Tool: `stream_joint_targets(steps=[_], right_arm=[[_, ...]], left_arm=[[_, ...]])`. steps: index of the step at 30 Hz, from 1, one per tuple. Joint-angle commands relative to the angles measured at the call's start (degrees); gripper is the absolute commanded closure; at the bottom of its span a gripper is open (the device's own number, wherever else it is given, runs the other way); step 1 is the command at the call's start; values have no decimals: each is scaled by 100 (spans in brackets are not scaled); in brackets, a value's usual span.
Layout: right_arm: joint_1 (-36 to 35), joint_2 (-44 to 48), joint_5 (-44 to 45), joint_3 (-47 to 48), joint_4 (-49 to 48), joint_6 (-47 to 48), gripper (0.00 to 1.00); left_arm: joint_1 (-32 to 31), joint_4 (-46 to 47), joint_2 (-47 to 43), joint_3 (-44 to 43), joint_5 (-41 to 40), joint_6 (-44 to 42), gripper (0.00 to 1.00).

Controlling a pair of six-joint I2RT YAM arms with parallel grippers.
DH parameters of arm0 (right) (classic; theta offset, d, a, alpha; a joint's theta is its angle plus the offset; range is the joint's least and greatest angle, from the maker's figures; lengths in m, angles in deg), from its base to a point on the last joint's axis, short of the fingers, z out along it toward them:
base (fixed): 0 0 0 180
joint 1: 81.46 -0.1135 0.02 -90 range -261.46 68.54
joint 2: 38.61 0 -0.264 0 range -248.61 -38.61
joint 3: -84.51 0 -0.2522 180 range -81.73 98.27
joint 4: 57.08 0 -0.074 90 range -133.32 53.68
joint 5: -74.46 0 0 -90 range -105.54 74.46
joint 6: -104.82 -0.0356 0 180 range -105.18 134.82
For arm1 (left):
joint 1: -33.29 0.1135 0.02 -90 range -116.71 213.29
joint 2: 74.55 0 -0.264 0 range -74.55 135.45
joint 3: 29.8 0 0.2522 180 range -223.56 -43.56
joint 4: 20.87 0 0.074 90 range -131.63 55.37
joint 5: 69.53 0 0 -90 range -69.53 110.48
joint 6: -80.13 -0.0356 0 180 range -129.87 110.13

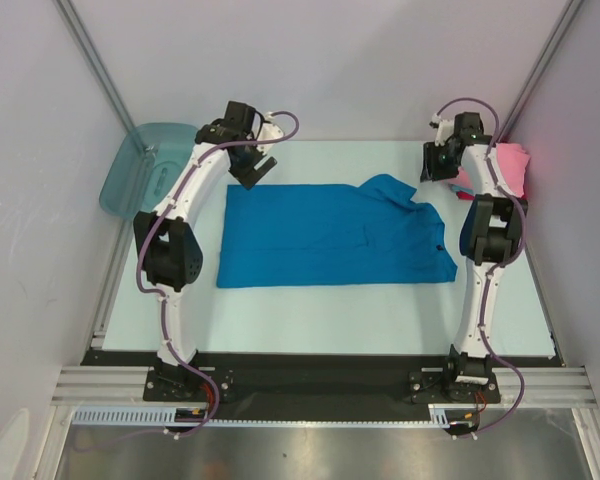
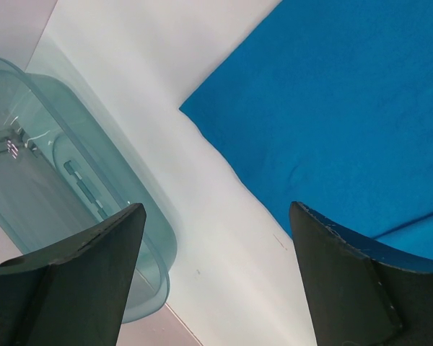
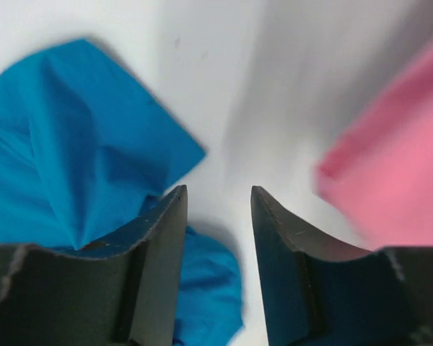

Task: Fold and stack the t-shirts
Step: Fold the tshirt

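Note:
A bright blue t-shirt (image 1: 330, 235) lies spread across the middle of the table, with a sleeve bunched up at its back right. My left gripper (image 1: 253, 170) hovers over its back left corner. In the left wrist view that gripper (image 2: 216, 216) is open over bare table, and the blue t-shirt (image 2: 346, 108) lies to its right. A pink t-shirt (image 1: 510, 165) lies at the back right. My right gripper (image 1: 434, 165) hangs between the two shirts. In the right wrist view it (image 3: 218, 194) is open and holds nothing, with the blue t-shirt (image 3: 72, 158) on its left and the pink t-shirt (image 3: 397, 180) on its right.
A translucent teal plastic tub (image 1: 140, 165) stands at the back left corner, partly off the mat; in the left wrist view the tub (image 2: 50, 173) is just left of the fingers. Metal frame posts and white walls close in the back and sides.

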State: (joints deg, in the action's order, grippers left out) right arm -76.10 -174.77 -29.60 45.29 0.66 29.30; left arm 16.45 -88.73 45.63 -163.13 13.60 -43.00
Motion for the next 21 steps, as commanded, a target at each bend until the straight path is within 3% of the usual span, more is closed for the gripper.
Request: stream_joint_targets(steps=[1, 3, 12, 21], right_arm=[[8, -499, -1253, 104, 471, -586, 55], [-18, -578, -1476, 95, 453, -744, 59], [52, -684, -1757, 104, 356, -903, 57], [219, -728, -1494, 279, 304, -833, 55]], left_arm=[[-65, 120, -320, 47, -42, -194, 13], [-65, 120, -337, 91, -95, -221, 13], [-135, 102, -417, 118, -200, -150, 13], [-197, 93, -443, 109, -288, -186, 13]])
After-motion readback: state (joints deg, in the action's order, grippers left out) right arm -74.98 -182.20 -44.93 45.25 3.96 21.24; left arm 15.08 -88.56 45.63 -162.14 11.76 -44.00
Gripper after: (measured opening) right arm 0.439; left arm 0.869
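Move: The t-shirt's sleeve end lies about 4 cm left of the right hand, 2 cm back and some 8 cm below. The shirt's far side corner is about 7 cm back and level sideways, with the shirt body's middle roughly 26 cm left and 16 cm back. The pink stack sits about 16 cm right and 6 cm farther out. From the left hand, that sleeve end is some 41 cm right, 5 cm ahead and 16 cm below. Drop the right gripper quickly, about 6 cm, down to the t-shirt's sleeve end, carrying it some 4 cm left and slightly back on the way, away from the pink stack. Roll its left side up and tip the fingers steeper, some 20 degrees in all, and keep the fingers about half open, low over the sleeve. ##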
